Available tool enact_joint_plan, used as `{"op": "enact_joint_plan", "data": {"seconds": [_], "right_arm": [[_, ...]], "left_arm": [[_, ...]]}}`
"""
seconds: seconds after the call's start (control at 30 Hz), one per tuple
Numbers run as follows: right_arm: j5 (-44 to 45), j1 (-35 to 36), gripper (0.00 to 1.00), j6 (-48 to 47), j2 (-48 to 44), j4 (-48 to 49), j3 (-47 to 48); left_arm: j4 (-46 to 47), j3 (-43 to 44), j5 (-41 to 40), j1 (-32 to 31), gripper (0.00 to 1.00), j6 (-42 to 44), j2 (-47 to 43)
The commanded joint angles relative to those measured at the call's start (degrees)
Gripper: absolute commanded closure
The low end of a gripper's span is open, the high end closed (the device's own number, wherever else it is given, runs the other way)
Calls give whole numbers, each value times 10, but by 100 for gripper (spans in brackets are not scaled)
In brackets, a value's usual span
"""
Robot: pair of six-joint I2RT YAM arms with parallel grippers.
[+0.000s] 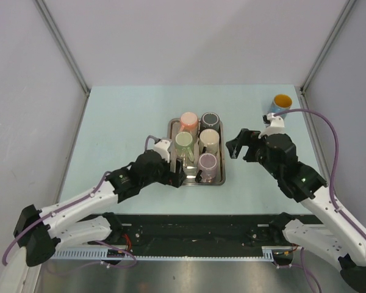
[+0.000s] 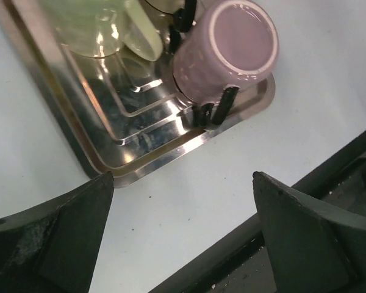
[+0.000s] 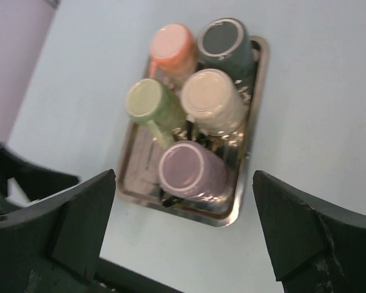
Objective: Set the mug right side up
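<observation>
A steel tray [image 1: 172, 128] holds several mugs with their bases up: orange [image 1: 188, 120], dark [image 1: 209, 119], green [image 1: 183, 141], cream [image 1: 209, 139] and purple [image 1: 207, 162]. My left gripper [image 1: 178, 173] is open and empty at the tray's near left corner, low over the table. In the left wrist view [image 2: 182, 183] the purple mug [image 2: 232, 52] lies ahead of it. My right gripper [image 1: 238, 144] is open and empty, raised just right of the tray. The right wrist view [image 3: 183, 176] looks down on all the mugs, with the purple one [image 3: 186, 168] nearest.
A blue mug with a yellow inside [image 1: 281, 102] stands opening up at the back right, near the wall. A black handle shows at the side of the purple mug on the tray [image 2: 140, 165]. The table's black front rail [image 1: 189, 223] runs below the tray.
</observation>
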Motion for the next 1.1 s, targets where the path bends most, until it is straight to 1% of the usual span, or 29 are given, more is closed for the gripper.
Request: {"op": "enact_joint_plan", "data": {"seconds": [0.0,0.07,0.17,0.23,0.4,0.53,0.67,0.8,0.9,0.97,1.07], "right_arm": [[-106,9,0,-10,-8,37,-13],[-105,11,0,-13,-24,36,-28],[-101,11,0,-14,-37,29,-40],[-99,10,0,-15,-40,17,-41],[-97,10,0,-19,-47,11,-40],[-99,10,1,-20,-48,10,-40],[-100,9,1,-21,-46,11,-40],[-101,7,1,-23,-46,14,-40],[-103,5,1,-22,-46,13,-40],[-102,5,1,-22,-47,13,-40],[-105,5,1,-22,-46,13,-40]], "left_arm": [[46,47,36,-30,0,54,62],[23,85,40,-33,0,68,122],[32,111,84,-43,0,98,176],[27,139,88,-53,1,115,200],[-30,208,70,-53,14,133,290],[-67,248,70,-53,21,148,328],[-76,263,70,-53,26,160,350],[-80,272,70,-53,34,172,371],[-76,280,70,-53,37,176,381],[-74,285,54,-53,39,179,390],[-74,302,52,-54,40,183,404]]}}
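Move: The upside-down purple mug stands about 6 cm ahead and 12 cm right of the left hand, some 8 cm lower, with its handle sticking out towards the robot and towards that hand. From the mug, the green mug is roughly 9 cm farther out and 9 cm left, and the cream mug some 11 cm straight beyond it. The idle right hand has the purple mug about 2 cm ahead, 8 cm left and 20 cm below. The left hand closes in on the purple mug's handle without visibly gripping it: it sweeps about 9 cm right while sinking and easing slightly forward, then drops nearly straight down, some 7 cm lower in all. On the way the wrist swings about 20 degrees clockwise and rolls its left side up as much, while the wide-open fingers narrow to roughly 60 percent around the handle's end. The right hand draws back about 3 cm, drifting left. ##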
